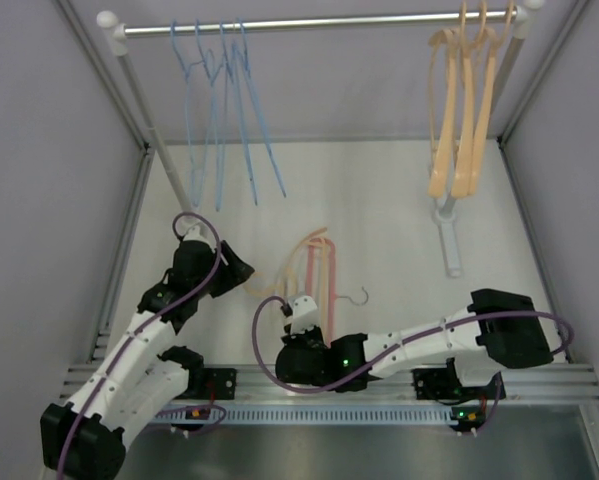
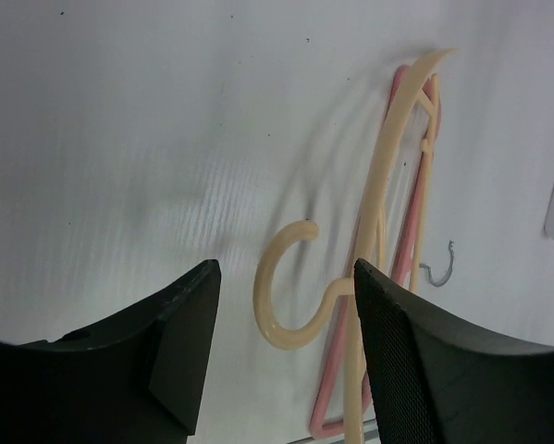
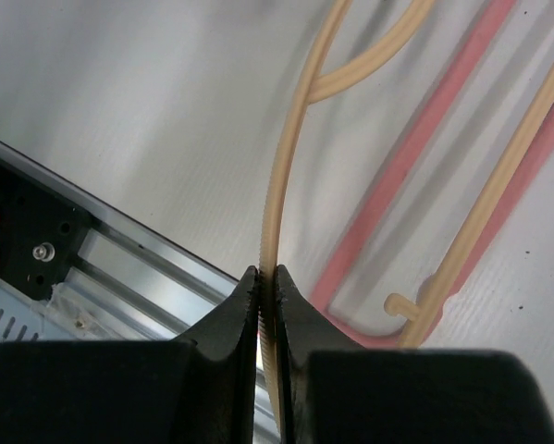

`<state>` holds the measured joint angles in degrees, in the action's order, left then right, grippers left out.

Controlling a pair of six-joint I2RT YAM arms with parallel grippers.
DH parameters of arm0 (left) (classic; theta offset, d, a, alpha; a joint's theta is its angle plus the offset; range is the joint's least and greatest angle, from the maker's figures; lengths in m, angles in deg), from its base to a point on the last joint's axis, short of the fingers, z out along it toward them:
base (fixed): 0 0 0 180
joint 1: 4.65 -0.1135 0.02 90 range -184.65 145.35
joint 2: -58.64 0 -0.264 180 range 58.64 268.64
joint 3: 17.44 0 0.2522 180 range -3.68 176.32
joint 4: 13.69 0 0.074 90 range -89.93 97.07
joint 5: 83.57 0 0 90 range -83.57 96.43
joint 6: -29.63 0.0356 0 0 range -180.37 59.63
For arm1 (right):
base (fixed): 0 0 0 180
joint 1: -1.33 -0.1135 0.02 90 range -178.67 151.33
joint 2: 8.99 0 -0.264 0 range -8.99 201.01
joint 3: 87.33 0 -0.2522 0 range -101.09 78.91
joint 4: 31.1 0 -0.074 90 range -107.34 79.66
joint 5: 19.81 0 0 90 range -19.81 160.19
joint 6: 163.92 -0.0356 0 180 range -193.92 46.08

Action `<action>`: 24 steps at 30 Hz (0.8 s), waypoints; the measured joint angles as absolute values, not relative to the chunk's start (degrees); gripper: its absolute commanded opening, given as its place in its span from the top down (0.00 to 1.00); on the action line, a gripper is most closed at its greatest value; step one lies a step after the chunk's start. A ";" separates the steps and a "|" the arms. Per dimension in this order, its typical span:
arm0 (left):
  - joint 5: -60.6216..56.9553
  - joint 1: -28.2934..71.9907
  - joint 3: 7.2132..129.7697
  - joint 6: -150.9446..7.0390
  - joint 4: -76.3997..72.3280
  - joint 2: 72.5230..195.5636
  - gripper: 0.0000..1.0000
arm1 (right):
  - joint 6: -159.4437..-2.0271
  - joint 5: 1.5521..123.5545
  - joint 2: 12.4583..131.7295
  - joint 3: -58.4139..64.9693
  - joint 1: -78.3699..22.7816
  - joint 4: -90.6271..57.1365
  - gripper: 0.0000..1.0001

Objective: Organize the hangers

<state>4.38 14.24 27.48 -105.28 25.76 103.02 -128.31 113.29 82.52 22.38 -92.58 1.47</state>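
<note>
Several thin light-blue hangers point(image 1: 224, 100) hang at the left of the silver rail point(image 1: 329, 22), and peach-orange hangers point(image 1: 464, 110) hang at its right. On the table, under a raised peach hanger point(image 1: 301, 258), lies a pink-red hanger point(image 1: 329, 290) with a metal hook point(image 1: 357, 297). My right gripper point(image 3: 267, 276) is shut on the peach hanger's thin ribbed bar point(image 3: 286, 157), with the pink-red hanger point(image 3: 415, 148) beneath. My left gripper point(image 2: 286, 273) stands open well above the table, the peach hook point(image 2: 277, 324) between its fingers and touching neither.
A white bracket point(image 1: 449, 240) lies on the table under the hanging peach hangers. An aluminium rail point(image 1: 379, 385) runs along the near edge by the arm bases. Grey walls close in both sides, and slanted poles point(image 1: 149, 130) carry the rail.
</note>
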 measured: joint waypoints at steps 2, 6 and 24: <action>4.38 14.24 27.74 -105.43 25.76 102.89 0.36 | -129.14 113.31 80.31 23.47 -92.79 1.93 1.00; 4.41 14.24 28.62 -105.47 25.76 102.86 0.36 | -130.21 113.74 75.72 24.87 -93.43 2.36 1.00; 4.80 14.07 30.74 -105.43 27.27 100.85 0.36 | -137.12 116.56 48.33 32.89 -95.40 5.14 1.00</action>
<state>4.80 14.07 30.74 -105.43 27.27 100.85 -137.12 116.56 48.33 32.89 -95.40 5.14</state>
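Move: The right hand already holds a wooden hanger by its end. The free rail spot beside the hung wooden hangers is about 30 cm ahead of it, 25 to its right and 35 up; those hangers' middles are some 28 cm ahead, 28 right and 20 up. The red hanger lies about 4 cm ahead, 7 right and 8 below. From the left hand that rail spot is roughly 13 cm ahead, 32 right and 31 up. Right hand lifts the gripped wooden hanger about 12 cm, rightward towards the rail, rolling left-side-up; left rises slightly. ##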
